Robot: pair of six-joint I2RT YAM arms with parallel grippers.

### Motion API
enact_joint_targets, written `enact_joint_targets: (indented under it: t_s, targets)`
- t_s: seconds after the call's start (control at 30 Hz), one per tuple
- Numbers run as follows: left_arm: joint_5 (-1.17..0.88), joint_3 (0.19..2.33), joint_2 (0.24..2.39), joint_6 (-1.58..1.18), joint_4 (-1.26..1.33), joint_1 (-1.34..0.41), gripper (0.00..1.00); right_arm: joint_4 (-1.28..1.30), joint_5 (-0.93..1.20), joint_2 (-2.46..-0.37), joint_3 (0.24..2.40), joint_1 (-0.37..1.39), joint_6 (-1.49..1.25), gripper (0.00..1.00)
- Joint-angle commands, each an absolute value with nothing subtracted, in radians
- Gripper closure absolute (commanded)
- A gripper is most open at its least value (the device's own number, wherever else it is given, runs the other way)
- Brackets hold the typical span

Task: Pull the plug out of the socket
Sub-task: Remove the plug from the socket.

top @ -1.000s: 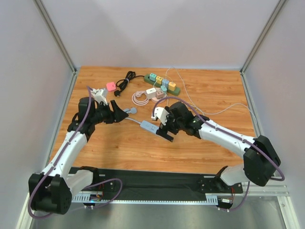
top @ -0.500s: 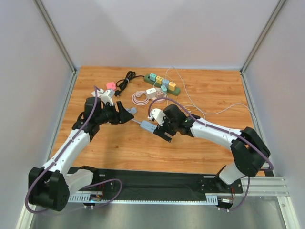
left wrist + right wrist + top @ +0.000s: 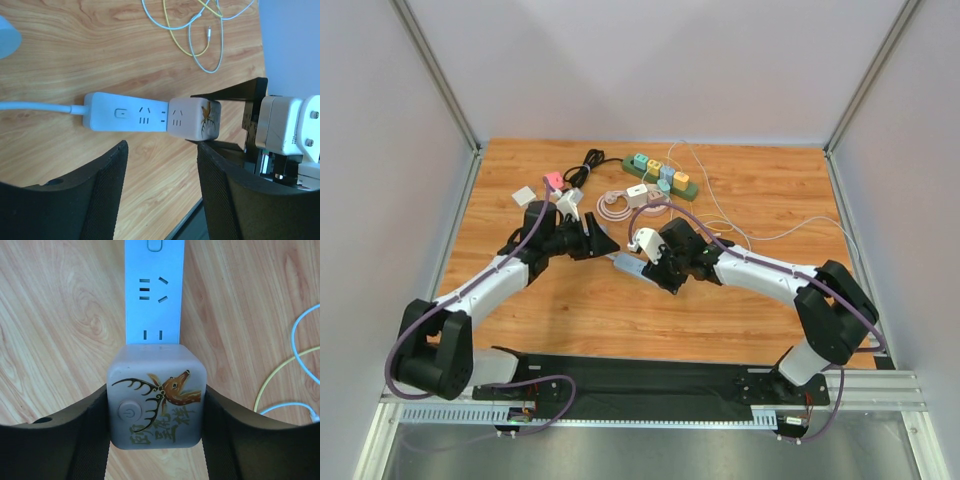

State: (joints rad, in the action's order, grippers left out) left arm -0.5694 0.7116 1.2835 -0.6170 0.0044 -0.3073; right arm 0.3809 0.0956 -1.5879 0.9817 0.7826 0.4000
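Note:
A white socket strip [image 3: 125, 112] lies flat on the wooden table, its cable running off to the left. A pale cube plug [image 3: 156, 395] with a deer picture sits in the end of the strip [image 3: 154, 290]. My right gripper [image 3: 156, 407] is shut on this plug, one pad pressed against each side. In the top view that gripper [image 3: 655, 272] covers most of the plug. My left gripper [image 3: 162, 192] hangs open just short of the strip, nothing between its fingers [image 3: 95, 200]. From above, the left gripper [image 3: 605, 246] is close to the strip's [image 3: 624, 265] cable end.
A green power strip [image 3: 660, 176] carrying coloured cubes lies at the back. Near it are a black cable [image 3: 582, 165], a pink adapter [image 3: 552, 181], a white adapter [image 3: 524, 196] and a pink coiled cable [image 3: 615, 207]. Thin white and yellow cables [image 3: 760, 235] trail to the right.
My right gripper has come down onto the plug and closed from wide open to a grip on it. My left arm has swung right, toward the strip.

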Motion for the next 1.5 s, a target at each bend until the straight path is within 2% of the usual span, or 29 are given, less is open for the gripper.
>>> enact_joint_targets:
  t_s: [0.0,0.07,0.1,0.43,0.67,0.73,1.03,1.2,1.37,1.47]
  targets:
    - [-0.614,0.713,1.347,-0.701,0.161,-0.324,0.37,0.365,0.107,-1.597,1.028,0.787,0.387,0.73]
    - [-0.636,0.719,1.412,-0.736,0.217,-0.334,0.39,0.367,0.101,-1.594,1.028,0.785,0.385,0.87]
    - [-0.644,0.729,1.434,-0.765,0.236,-0.34,0.41,0.365,0.094,-1.592,1.028,0.785,0.387,1.0]
    - [-0.706,0.781,1.701,-0.936,0.466,-0.419,0.6,0.354,0.124,-1.552,1.003,0.773,0.411,1.0]
    - [-0.738,0.804,1.833,-1.006,0.592,-0.44,0.87,0.357,0.126,-1.546,1.003,0.761,0.411,1.0]
    - [-0.747,0.804,1.867,-1.012,0.604,-0.443,0.89,0.356,0.13,-1.543,1.002,0.755,0.408,1.0]
    - [-0.724,0.796,1.94,-0.963,0.54,-0.472,0.91,0.342,0.114,-1.545,1.005,0.749,0.379,1.0]
    - [-0.669,0.775,1.991,-0.925,0.508,-0.48,0.92,0.253,0.023,-1.494,0.971,0.741,0.325,1.0]
    - [-0.649,0.752,2.022,-0.91,0.505,-0.48,0.94,0.271,0.207,-1.431,0.969,0.667,0.239,1.0]
    - [-0.643,0.744,2.039,-0.908,0.508,-0.48,0.94,0.264,0.166,-1.424,0.966,0.655,0.251,1.0]
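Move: The socket strip lies low to the left hand's right: its middle is about 7 cm right, 2 ahead and 12 below. The white cube plug on its near-right end sits some 15 cm right, 2 back and 9 below the left hand. The round blue plug of the cord lies about 10 cm ahead and 1 left, the pink coil 16 ahead and 2 right. The right hand already grips the cube at its hand point; from it the strip's middle is 4 cm ahead, 8 left and 4 below. Closed left fingertips come down on top of the strip just beside the cube plug and press there: the left hand travels about 10 cm right and 10 cm down, the wrist tipping downward some 20 degrees while the fingers shut. The right hand keeps its grip on the cube, holding nearly still, then at the end eases some 1.5 cm right with a slight tilt and clockwise turn. ##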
